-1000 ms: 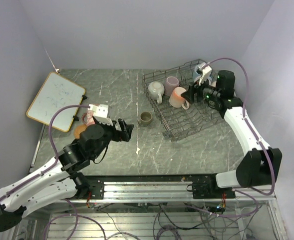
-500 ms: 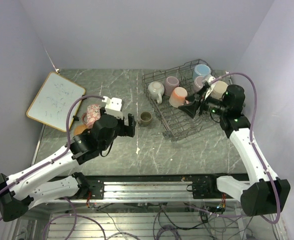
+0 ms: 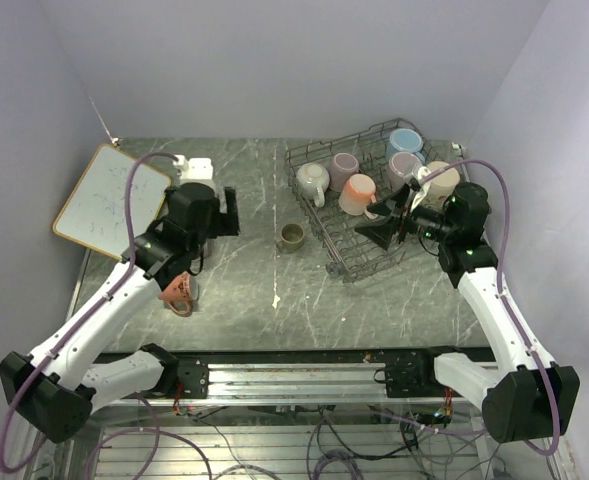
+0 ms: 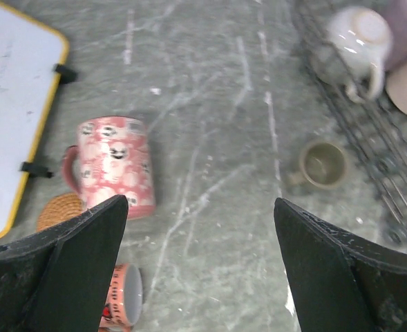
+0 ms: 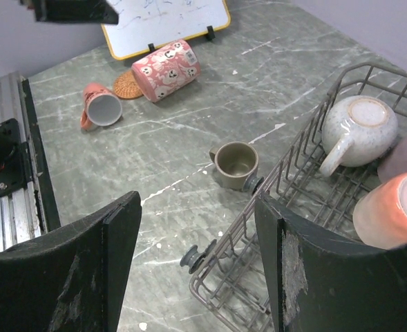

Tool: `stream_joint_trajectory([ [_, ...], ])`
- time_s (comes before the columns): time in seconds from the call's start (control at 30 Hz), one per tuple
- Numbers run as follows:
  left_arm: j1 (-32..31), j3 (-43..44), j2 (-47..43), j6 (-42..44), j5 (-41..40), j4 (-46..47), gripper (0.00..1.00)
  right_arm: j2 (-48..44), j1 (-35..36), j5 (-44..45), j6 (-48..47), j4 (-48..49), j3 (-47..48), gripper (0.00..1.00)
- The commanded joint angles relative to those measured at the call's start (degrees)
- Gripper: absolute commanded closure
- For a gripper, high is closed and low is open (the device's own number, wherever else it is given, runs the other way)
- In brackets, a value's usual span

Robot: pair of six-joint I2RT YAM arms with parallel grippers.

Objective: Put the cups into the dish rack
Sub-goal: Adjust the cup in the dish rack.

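Observation:
The dish rack (image 3: 346, 272) stands at the right and holds several cups, among them a cream speckled one (image 5: 355, 128), a peach one (image 3: 357, 193) and a light blue one (image 3: 405, 142). On the table a small olive-brown cup (image 3: 292, 236) stands upright against the rack's left side. A pink floral cup (image 4: 113, 166) lies on its side, and a peach patterned cup (image 4: 124, 304) lies near it. My left gripper (image 3: 231, 210) hovers open and empty above the table between the floral and olive cups. My right gripper (image 3: 376, 226) hangs open and empty over the rack's front part.
A wood-framed whiteboard (image 3: 111, 202) leans at the far left. A round cork coaster (image 4: 59, 211) lies by the floral cup. Walls close in at the back and both sides. The rack's small grey wheels (image 5: 202, 257) stick out at its near corner.
My left arm swung back and left, away from the olive cup toward the whiteboard. My right gripper pulled forward from above the middle of the rack, jaws widening; a cream cup now shows in the rack's back right corner.

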Motion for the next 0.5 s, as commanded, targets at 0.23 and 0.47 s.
stream_joint_trajectory([
  [0.23, 26.05, -4.16, 4.12, -4.56, 16.28, 10.04, 0.05, -2.46, -0.41, -0.43, 1.5, 2.88, -0.92, 0.34],
  [0.47, 34.84, -7.73, 9.86, -6.63, 15.26, 16.09, 0.34, -3.21, -0.42, -0.01, 1.48, 3.2, -1.37, 0.34],
])
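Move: The pink patterned cup lies on its side on the table, about 7 cm ahead of the left hand, 9 cm to its left and roughly 20 cm below. The round coaster lies level with that hand, some 15 cm to its left and 24 cm below; the orange cup is around 8 cm back, 10 cm left and 21 cm down. From the right hand the pink cup is roughly 48 cm to the left, 8 cm ahead and 22 cm below. The empty left hand sweeps about 14 cm to the left and some 6 cm forward towards the pink patterned cup, nearly level at first and then sinking roughly 7 cm in the second half. On the way the wrist turns about 20 degrees counter-clockwise with its left side dipping a little, and the wide-open fingers close by about a quarter, still well above the cup and touching nothing. ##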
